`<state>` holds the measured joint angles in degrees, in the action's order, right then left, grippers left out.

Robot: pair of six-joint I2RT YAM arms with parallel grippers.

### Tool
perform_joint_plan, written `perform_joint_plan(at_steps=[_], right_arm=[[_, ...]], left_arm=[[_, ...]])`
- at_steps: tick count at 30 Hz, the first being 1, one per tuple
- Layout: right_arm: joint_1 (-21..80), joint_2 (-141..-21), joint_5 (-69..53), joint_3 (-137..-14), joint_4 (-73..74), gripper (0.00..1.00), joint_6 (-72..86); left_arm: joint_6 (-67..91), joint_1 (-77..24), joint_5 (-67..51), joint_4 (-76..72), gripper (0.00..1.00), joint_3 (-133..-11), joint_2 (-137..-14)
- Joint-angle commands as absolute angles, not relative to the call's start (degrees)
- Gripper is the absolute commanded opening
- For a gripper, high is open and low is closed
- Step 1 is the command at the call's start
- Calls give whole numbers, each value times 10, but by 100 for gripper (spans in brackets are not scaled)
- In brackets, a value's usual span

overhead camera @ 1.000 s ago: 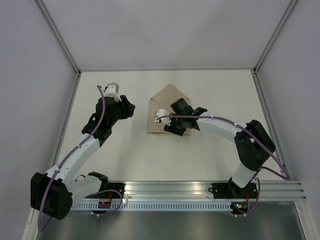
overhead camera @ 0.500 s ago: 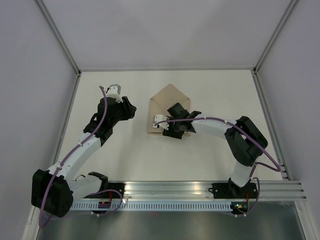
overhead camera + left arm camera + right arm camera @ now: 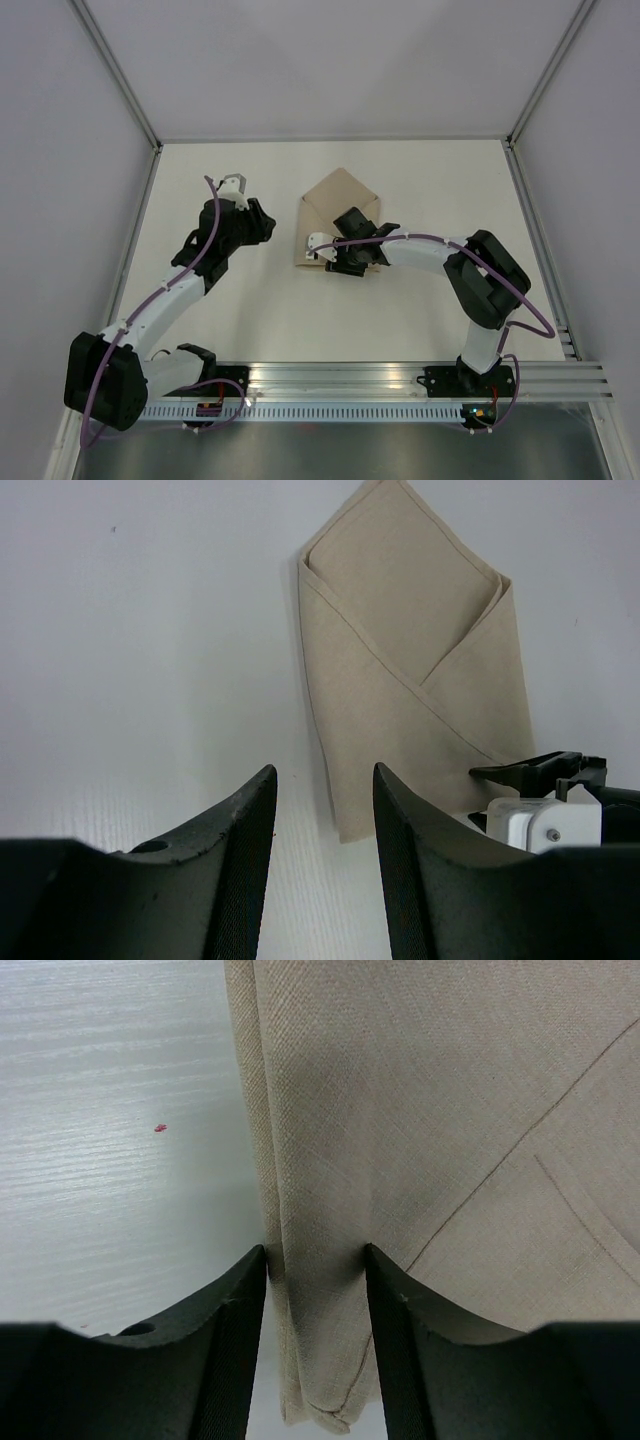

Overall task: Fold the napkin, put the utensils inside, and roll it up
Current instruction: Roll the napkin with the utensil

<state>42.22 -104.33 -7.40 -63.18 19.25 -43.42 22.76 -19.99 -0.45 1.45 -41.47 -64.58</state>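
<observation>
The beige napkin (image 3: 338,197) lies folded into an envelope shape at the table's middle, its point toward the far wall. My right gripper (image 3: 344,262) is down on its near edge. In the right wrist view the jaws (image 3: 315,1250) are closing on a bunched fold along the napkin's (image 3: 450,1110) left edge, with cloth filling the gap. My left gripper (image 3: 266,227) hovers open to the left of the napkin; in its own view (image 3: 322,770) bare table and the napkin's near corner show between the fingers, and the napkin (image 3: 400,660) lies ahead. The utensils are hidden.
White table (image 3: 420,300) walled on three sides by grey panels. The metal rail (image 3: 400,375) that carries both arm bases runs along the near edge. A small red speck (image 3: 160,1128) lies on the table left of the napkin.
The right gripper lowered onto the napkin's near edge and narrowed onto the cloth, its elbow folding inward. The left gripper sank slightly, still open.
</observation>
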Motion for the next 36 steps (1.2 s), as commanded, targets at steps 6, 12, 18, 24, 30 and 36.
perform_joint_plan(at_steps=[6, 12, 18, 24, 30, 36], right_arm=[[422, -1075, -86, -640, 219, 48, -459], [410, -1099, -122, -668, 270, 37, -464], [392, -1113, -163, -684, 312, 27, -468], [367, -1125, -232, -710, 379, 22, -482], [334, -1162, -303, -770, 485, 21, -513], [305, -1211, -349, -832, 577, 19, -547]], left_arm=[[189, -199, -37, -29, 49, -403, -653], [181, -199, -54, -48, 50, -393, -650], [177, -201, -66, -66, 50, -377, -633], [156, -225, -67, -80, 49, -352, -599], [97, -299, -33, -82, 49, -341, -576], [30, -380, -2, -107, 49, -312, -563]])
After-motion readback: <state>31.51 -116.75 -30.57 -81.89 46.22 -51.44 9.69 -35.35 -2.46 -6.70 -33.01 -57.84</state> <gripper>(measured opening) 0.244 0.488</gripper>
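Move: The right hand's half-open fingers already straddle the napkin's near folded edge, right at the fingertips. Along that edge the left near corner lies about 12 cm to its left and the right near corner some 7 cm to its right; the far corner is roughly 24 cm straight ahead. From the left hand, the left near corner is about 8 cm right, 3 cm back and 16 cm below. Right fingers pinch the napkin's near edge, tipping back 25 degrees; left hand swings back and right some 10 cm. ##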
